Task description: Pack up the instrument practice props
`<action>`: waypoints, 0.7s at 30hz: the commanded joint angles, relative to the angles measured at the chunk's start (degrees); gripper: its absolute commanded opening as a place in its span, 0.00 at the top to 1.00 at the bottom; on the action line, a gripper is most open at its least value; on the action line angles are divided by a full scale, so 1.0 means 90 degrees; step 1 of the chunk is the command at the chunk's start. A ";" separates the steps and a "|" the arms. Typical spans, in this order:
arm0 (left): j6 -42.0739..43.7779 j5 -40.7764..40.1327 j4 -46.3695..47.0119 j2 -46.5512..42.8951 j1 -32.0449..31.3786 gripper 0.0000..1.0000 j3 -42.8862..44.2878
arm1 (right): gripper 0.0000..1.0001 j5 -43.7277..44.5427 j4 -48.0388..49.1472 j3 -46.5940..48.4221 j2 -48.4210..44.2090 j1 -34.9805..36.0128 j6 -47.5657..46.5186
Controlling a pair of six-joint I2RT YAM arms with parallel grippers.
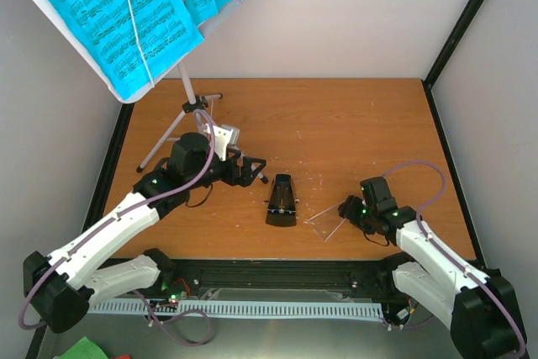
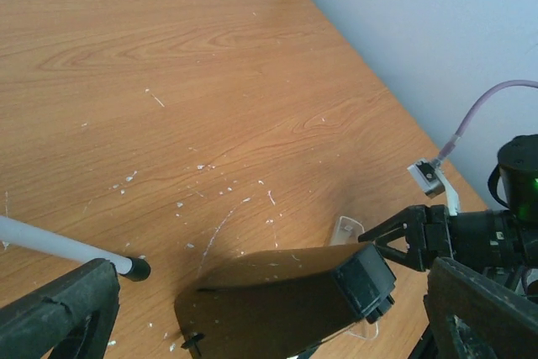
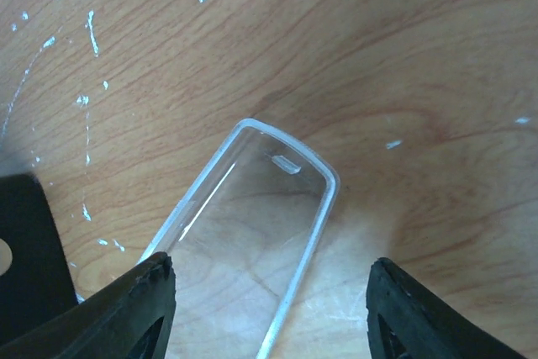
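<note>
The white music stand (image 1: 187,94) rises at the back left, its desk carrying cyan sheet-music pages (image 1: 109,14). The black metronome (image 1: 282,201) sits mid-table. My left gripper (image 1: 252,170) is open just left of its narrow top. In the left wrist view the metronome (image 2: 286,300) fills the space ahead of my left gripper (image 2: 269,329), touching neither finger. The clear cover (image 3: 244,224) lies flat on the table. My right gripper (image 3: 269,308) straddles its near end, jaws apart, with the left finger at the cover's edge and the right finger off it.
A tripod leg with a black foot (image 2: 130,268) lies close to my left finger. The right gripper (image 2: 420,237) shows beyond the metronome. Walls enclose the wooden table (image 1: 336,124) at the back and on both sides.
</note>
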 commanded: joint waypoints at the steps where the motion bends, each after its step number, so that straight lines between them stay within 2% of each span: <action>1: -0.0075 0.0047 0.0087 -0.0319 0.0026 0.00 -0.0084 | 0.40 -0.0416 0.0432 -0.0061 0.0355 -0.0027 0.0064; 12: -0.0240 0.0017 0.0057 -0.0389 0.0026 0.01 -0.0142 | 0.55 -0.0355 0.0887 -0.0213 0.0899 -0.0003 0.0048; 18: -0.0259 -0.0061 -0.0018 -0.0419 0.0026 0.01 -0.0099 | 0.72 -0.0146 0.1074 -0.0477 0.0420 0.0001 0.0429; 21: -0.0283 -0.0113 -0.0057 -0.0472 0.0026 0.01 -0.0113 | 0.78 -0.0081 0.1079 -0.0594 0.0166 0.0001 0.0584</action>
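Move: The clear cover lies under the right hand, its middle about 3 cm to the left, 2 cm back and 3 cm below; its right-hand long rim runs between the open fingers. The metronome lies some 15 cm left of that hand and 2 cm farther out, about 1 cm lower; the stand's black foot tip is about 20 cm left, 7 cm ahead and 3 cm below. From the idle left hand the cover is about 17 cm right, 12 cm back and 23 cm below. The clear cover's right-hand long rim is what the right hand closes on: the hand sinks not quite 2 cm and eases about 1 cm to the left, fingers still pointing steeply down. One finger goes over the cover's face, the other outside the rim, and the gap narrows from about two thirds open to a quarter, the outer finger coming against the rim. ##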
